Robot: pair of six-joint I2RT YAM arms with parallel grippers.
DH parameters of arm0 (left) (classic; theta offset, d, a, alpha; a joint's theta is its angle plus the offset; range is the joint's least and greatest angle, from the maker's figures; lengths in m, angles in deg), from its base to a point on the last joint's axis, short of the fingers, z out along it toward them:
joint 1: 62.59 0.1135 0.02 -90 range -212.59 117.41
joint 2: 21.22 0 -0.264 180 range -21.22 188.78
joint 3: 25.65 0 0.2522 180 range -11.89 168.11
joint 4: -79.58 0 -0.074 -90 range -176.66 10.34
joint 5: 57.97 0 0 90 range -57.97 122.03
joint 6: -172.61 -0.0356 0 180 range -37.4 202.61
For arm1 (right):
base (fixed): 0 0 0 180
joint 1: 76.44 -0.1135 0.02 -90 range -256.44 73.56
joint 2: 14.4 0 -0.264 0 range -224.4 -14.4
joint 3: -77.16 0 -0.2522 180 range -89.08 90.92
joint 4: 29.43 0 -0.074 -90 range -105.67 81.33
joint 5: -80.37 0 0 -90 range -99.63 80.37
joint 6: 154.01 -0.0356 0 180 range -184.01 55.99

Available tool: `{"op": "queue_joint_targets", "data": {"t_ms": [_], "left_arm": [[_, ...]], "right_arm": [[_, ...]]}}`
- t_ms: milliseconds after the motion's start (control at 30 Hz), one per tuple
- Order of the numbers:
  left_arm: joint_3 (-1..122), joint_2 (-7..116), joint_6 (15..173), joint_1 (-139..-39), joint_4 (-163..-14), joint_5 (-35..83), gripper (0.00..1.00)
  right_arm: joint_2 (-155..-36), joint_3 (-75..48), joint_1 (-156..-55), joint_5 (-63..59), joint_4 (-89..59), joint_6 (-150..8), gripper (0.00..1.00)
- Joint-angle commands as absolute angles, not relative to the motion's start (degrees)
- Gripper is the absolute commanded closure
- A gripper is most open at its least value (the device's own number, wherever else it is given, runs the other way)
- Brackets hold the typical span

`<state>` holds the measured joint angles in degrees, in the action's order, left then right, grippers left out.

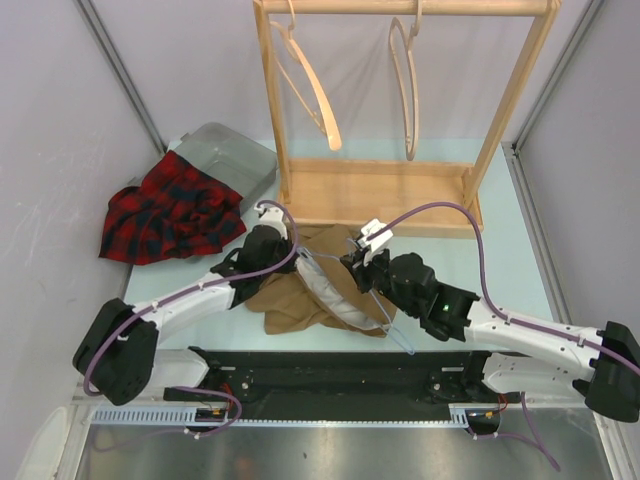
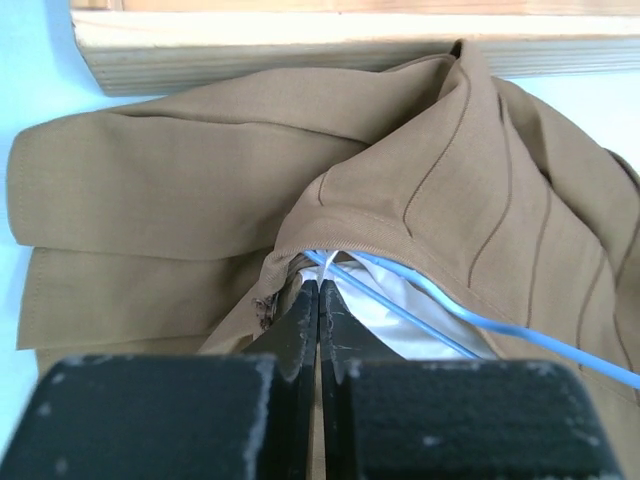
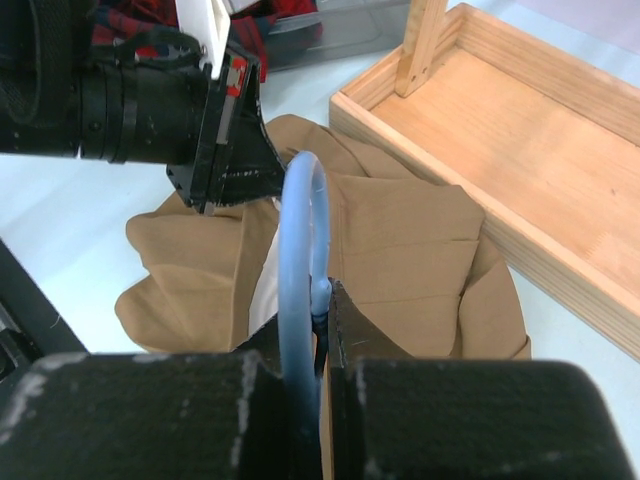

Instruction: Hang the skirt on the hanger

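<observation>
A tan skirt (image 1: 300,300) with a white lining (image 2: 400,325) lies crumpled on the table in front of the rack base. A thin blue wire hanger (image 1: 385,318) runs into its waist opening (image 2: 440,305). My left gripper (image 1: 283,248) is shut on the skirt's waist edge and lining (image 2: 318,285). My right gripper (image 1: 366,268) is shut on the neck of the blue hanger's hook (image 3: 303,215), just above the skirt (image 3: 400,250). The left gripper also shows in the right wrist view (image 3: 235,165), at the skirt's far edge.
A wooden rack (image 1: 400,190) stands behind the skirt, with two wooden hangers (image 1: 310,85) (image 1: 405,80) on its top bar. A red plaid garment (image 1: 170,210) lies at the left, partly over a grey bin (image 1: 235,155). Grey walls close both sides.
</observation>
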<state>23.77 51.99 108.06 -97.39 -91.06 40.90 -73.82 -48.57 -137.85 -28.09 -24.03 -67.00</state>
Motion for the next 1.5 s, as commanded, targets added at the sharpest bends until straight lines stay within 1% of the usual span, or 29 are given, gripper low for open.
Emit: {"op": "queue_joint_targets", "data": {"t_ms": [0, 267, 433, 600, 767, 1067, 1200, 1233, 1333, 1467], "left_arm": [[27.1, 46.0, 105.2, -97.3, -89.4, 40.6, 1.0], [30.9, 41.2, 102.2, -97.3, -82.9, 39.1, 1.0], [32.8, 41.3, 102.2, -97.4, -81.6, 40.2, 1.0], [34.6, 41.5, 101.9, -97.1, -80.4, 44.0, 1.0], [36.4, 42.5, 101.6, -96.6, -80.0, 43.3, 1.0], [38.0, 42.8, 102.4, -95.1, -78.8, 40.8, 1.0], [38.9, 42.7, 101.9, -94.3, -79.6, 34.1, 1.0], [39.2, 42.8, 101.7, -94.4, -79.8, 30.0, 1.0], [39.7, 43.1, 101.0, -94.3, -80.9, 23.5, 1.0], [39.9, 43.6, 100.5, -94.2, -81.8, 16.8, 1.0]], "right_arm": [[-71.0, -45.5, -138.1, -26.1, -24.7, -67.4, 1.0], [-69.1, -45.0, -138.4, -22.8, -25.4, -67.6, 1.0], [-67.7, -44.6, -138.8, -22.6, -25.9, -67.2, 1.0], [-66.5, -43.9, -139.0, -21.4, -24.4, -66.6, 1.0], [-66.1, -42.8, -139.0, -19.3, -23.1, -66.1, 1.0], [-66.0, -42.6, -139.1, -19.5, -23.6, -64.8, 1.0], [-67.7, -42.8, -139.1, -19.1, -25.8, -64.6, 1.0], [-68.4, -43.0, -139.1, -19.0, -26.4, -64.4, 1.0], [-70.8, -43.0, -139.1, -18.4, -29.0, -64.2, 1.0], [-73.9, -42.8, -139.1, -18.3, -32.5, -64.2, 1.0]]}}
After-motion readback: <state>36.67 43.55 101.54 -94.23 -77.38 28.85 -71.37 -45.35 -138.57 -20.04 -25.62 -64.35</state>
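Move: Right at the left fingertips, already pinched, is the skirt's waist edge, with the hanger's left end roughly 1 cm ahead and slightly below. The skirt's middle lies about 2 cm back, 4 cm to the right and 8 cm below the left hand; the rack's front rail is some 10 cm ahead and 16 cm right. From the right hand, holding the hanger's hook, that hanger end is about 9 cm ahead, 10 cm left and 15 cm below. Lifting the pinched waist edge almost straight up about 10 cm off the table, the left hand tips its fingers up a little, then swings slightly right and clockwise at the end. The right hand keeps its grip on the hook and carries the hanger up some 5 cm while drawing back 2 to 3 cm, then eases left towards the left hand's side. ##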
